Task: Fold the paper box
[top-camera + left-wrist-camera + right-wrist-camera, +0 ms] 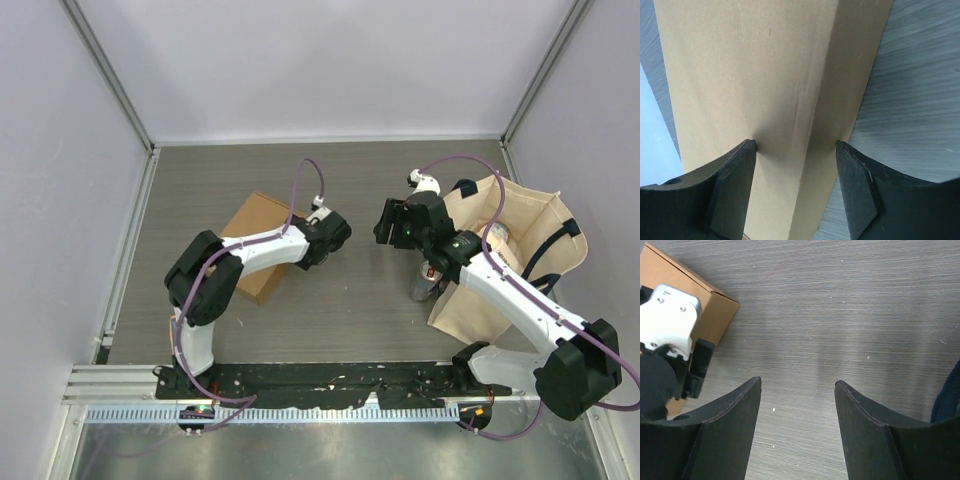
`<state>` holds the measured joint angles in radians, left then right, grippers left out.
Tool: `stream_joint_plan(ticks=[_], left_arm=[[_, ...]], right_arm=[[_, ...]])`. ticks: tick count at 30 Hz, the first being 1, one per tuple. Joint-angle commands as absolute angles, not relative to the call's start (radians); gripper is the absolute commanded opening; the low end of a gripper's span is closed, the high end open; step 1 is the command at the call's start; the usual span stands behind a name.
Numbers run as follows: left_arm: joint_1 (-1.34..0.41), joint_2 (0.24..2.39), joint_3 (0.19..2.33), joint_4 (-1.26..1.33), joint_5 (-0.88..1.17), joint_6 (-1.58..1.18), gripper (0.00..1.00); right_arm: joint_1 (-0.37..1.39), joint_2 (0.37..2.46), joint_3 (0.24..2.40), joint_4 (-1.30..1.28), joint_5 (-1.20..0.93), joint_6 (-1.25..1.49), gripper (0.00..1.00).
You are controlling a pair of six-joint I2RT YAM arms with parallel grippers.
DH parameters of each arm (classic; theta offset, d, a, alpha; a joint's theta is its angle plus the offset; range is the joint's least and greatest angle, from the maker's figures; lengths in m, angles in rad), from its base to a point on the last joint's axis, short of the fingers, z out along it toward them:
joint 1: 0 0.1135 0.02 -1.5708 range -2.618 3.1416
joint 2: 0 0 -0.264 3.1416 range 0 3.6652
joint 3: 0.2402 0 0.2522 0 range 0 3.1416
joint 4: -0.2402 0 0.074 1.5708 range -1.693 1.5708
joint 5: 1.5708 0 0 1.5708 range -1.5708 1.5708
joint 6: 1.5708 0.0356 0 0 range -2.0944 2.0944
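Observation:
The paper box (pixel 258 222) is a closed brown cardboard box lying flat on the table, left of centre. My left gripper (pixel 318 250) is at its right end. In the left wrist view the box (pixel 755 75) fills the frame, and the left gripper (pixel 795 144) straddles its long edge: one fingertip (pixel 751 146) is over the top face, the other at the side wall by the table. The jaws stand apart. My right gripper (pixel 388 224) hovers open over bare table right of the box. In the right wrist view nothing lies between the right gripper (pixel 797 385) jaws, and the box corner (pixel 715 305) shows upper left.
A beige cloth tote bag (pixel 510 260) with dark handles lies at the right, partly under the right arm. A small drink can (pixel 425 282) stands at the bag's left edge. Grey walls close in the table on three sides.

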<state>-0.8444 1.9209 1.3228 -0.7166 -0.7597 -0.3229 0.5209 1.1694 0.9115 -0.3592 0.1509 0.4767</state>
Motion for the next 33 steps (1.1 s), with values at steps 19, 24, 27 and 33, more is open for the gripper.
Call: stream_joint_plan(ticks=[19,24,27,33], left_arm=[[-0.362,1.862,1.356,-0.604,-0.666,-0.109,0.68],[-0.275,1.888,1.391,-0.601,-0.632,-0.117,0.67],[-0.246,1.907,1.42,-0.598,-0.617,-0.123,0.67],[-0.213,1.942,1.459,-0.612,-0.618,-0.11,0.67]], right_arm=[[0.5,1.129,0.913,-0.34,0.144,0.413,0.66],[0.497,1.126,0.92,-0.35,0.13,0.41,0.65],[0.497,1.12,0.92,-0.351,0.126,0.413,0.66],[0.497,1.109,0.913,-0.354,0.127,0.422,0.66]])
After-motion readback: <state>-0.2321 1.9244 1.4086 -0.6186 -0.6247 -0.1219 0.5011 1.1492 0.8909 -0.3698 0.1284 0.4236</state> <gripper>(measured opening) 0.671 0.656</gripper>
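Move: The closed box lies right at the left hand, whose fingers already straddle its long right-hand top edge; the box's middle is about 6 cm to the hand's left, 1 cm back and 3 cm lower. The blue-yellow pack sits roughly 24 cm left and 19 cm back, 5 cm lower, and the left wall rail runs some 36 cm to the left, level with the hand and 5 cm lower. From the idle right hand, the box's middle is about 26 cm left, level with it and 14 cm below. The left hand sweeps some 20 cm left and about 10 cm forward, rising only a centimetre or two, and pushes the box across the table towards the left wall with the right finger kept against its right side and the other over its top. From about halfway on, the wrist mostly swings counter-clockwise, some 25 degrees in all, while the fingers stay part open at the same gap; the sweep is quick and eases off near its end. ##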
